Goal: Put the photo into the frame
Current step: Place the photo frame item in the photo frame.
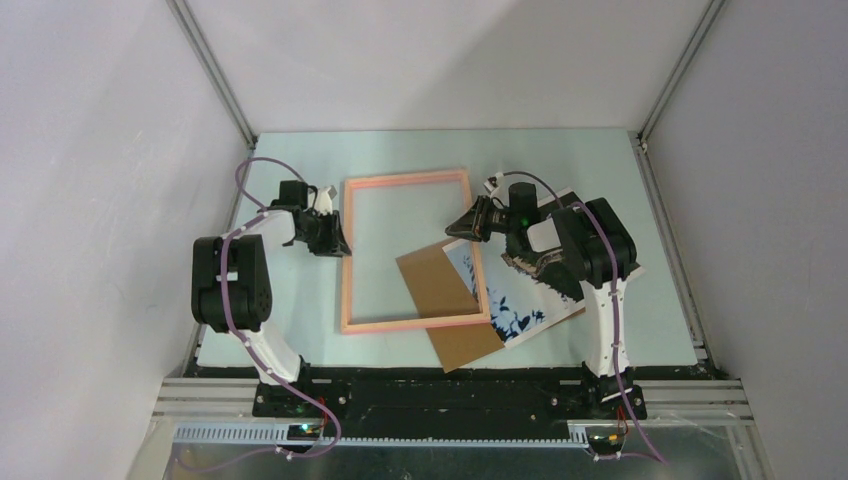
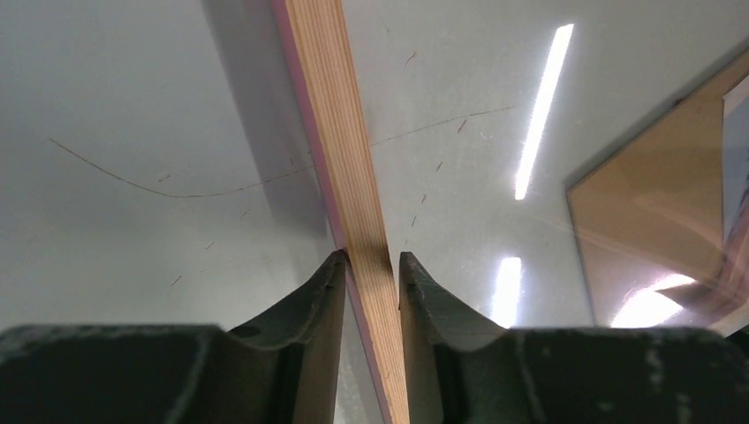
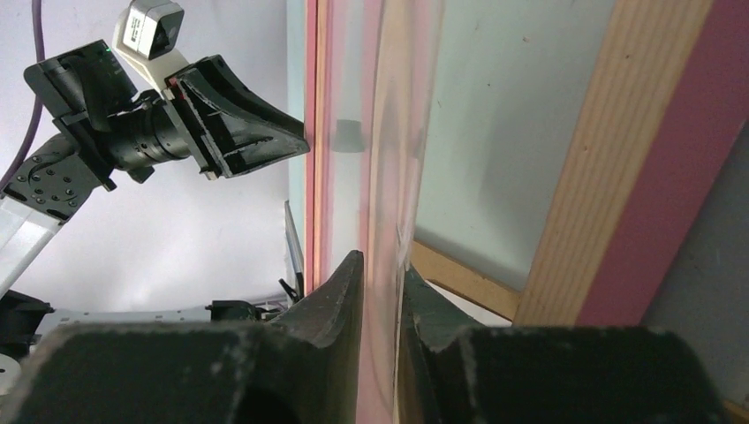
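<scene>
The salmon-pink frame (image 1: 405, 180) lies mid-table, its lower right part over the brown backing board (image 1: 445, 290) and the photo (image 1: 520, 305). The photo lies under my right arm, with its blue sky and dark leaves showing. My left gripper (image 1: 338, 240) is shut on the frame's left rail. In the left wrist view the jaws (image 2: 371, 261) pinch the wooden rail (image 2: 340, 132). My right gripper (image 1: 462, 225) is shut on the clear sheet. In the right wrist view the jaws (image 3: 382, 261) close on the sheet's edge (image 3: 393, 132).
The backing board also shows through the pane in the left wrist view (image 2: 654, 221). The left gripper shows across the frame in the right wrist view (image 3: 238, 132). White walls enclose the pale table (image 1: 300, 320) on three sides, with the arm bases at the near edge.
</scene>
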Controlling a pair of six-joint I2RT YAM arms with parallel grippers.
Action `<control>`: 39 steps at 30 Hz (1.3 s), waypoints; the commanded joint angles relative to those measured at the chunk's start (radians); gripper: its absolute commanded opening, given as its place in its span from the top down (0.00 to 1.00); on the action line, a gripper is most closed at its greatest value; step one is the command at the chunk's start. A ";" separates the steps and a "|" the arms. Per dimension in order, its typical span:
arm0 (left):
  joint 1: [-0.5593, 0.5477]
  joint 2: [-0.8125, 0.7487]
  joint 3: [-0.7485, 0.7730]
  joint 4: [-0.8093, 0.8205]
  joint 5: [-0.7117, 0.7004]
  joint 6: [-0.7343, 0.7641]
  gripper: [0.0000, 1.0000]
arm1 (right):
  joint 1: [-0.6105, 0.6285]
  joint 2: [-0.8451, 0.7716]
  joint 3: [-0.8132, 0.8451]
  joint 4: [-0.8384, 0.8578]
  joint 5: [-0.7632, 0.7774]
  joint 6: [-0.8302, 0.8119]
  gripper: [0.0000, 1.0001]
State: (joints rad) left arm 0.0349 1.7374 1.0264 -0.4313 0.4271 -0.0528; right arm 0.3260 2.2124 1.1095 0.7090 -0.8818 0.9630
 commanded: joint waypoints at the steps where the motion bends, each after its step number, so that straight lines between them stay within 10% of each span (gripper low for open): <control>1: -0.010 -0.019 -0.004 -0.001 0.036 -0.001 0.65 | 0.004 -0.057 0.028 -0.044 0.023 -0.062 0.79; 17: -0.024 -0.102 0.090 -0.014 -0.035 0.040 0.11 | 0.005 -0.072 0.038 -0.097 0.034 -0.106 0.78; 39: -0.481 0.146 0.444 -0.027 -0.087 0.010 0.09 | 0.010 -0.073 0.041 -0.131 0.044 -0.136 0.78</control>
State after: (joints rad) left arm -0.4042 1.8313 1.4345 -0.4549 0.3435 -0.0364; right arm 0.3321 2.1826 1.1248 0.5900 -0.8539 0.8673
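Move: The clear sheet's raised right edge, between the right fingers, lies about 23 cm to the left hand's right, 4 cm farther out and 2 cm higher. The frame's left rail is between the left fingers; its right rail lies some 28 cm to the right and level, only about 5 cm right of the right hand and 3 cm below it. The brown backing's middle lies roughly 34 cm right of the left hand and 7 cm back. The frame's left rail is freed as the left fingers, already loosened around it, open wide. The left hand then lifts about 10 cm, swings some 17 cm right and 5 cm forward over the frame towards the sheet's right edge, turning clockwise some 20 degrees and starting to sink at the end. The right hand stays, its slightly open fingers still around that edge. ##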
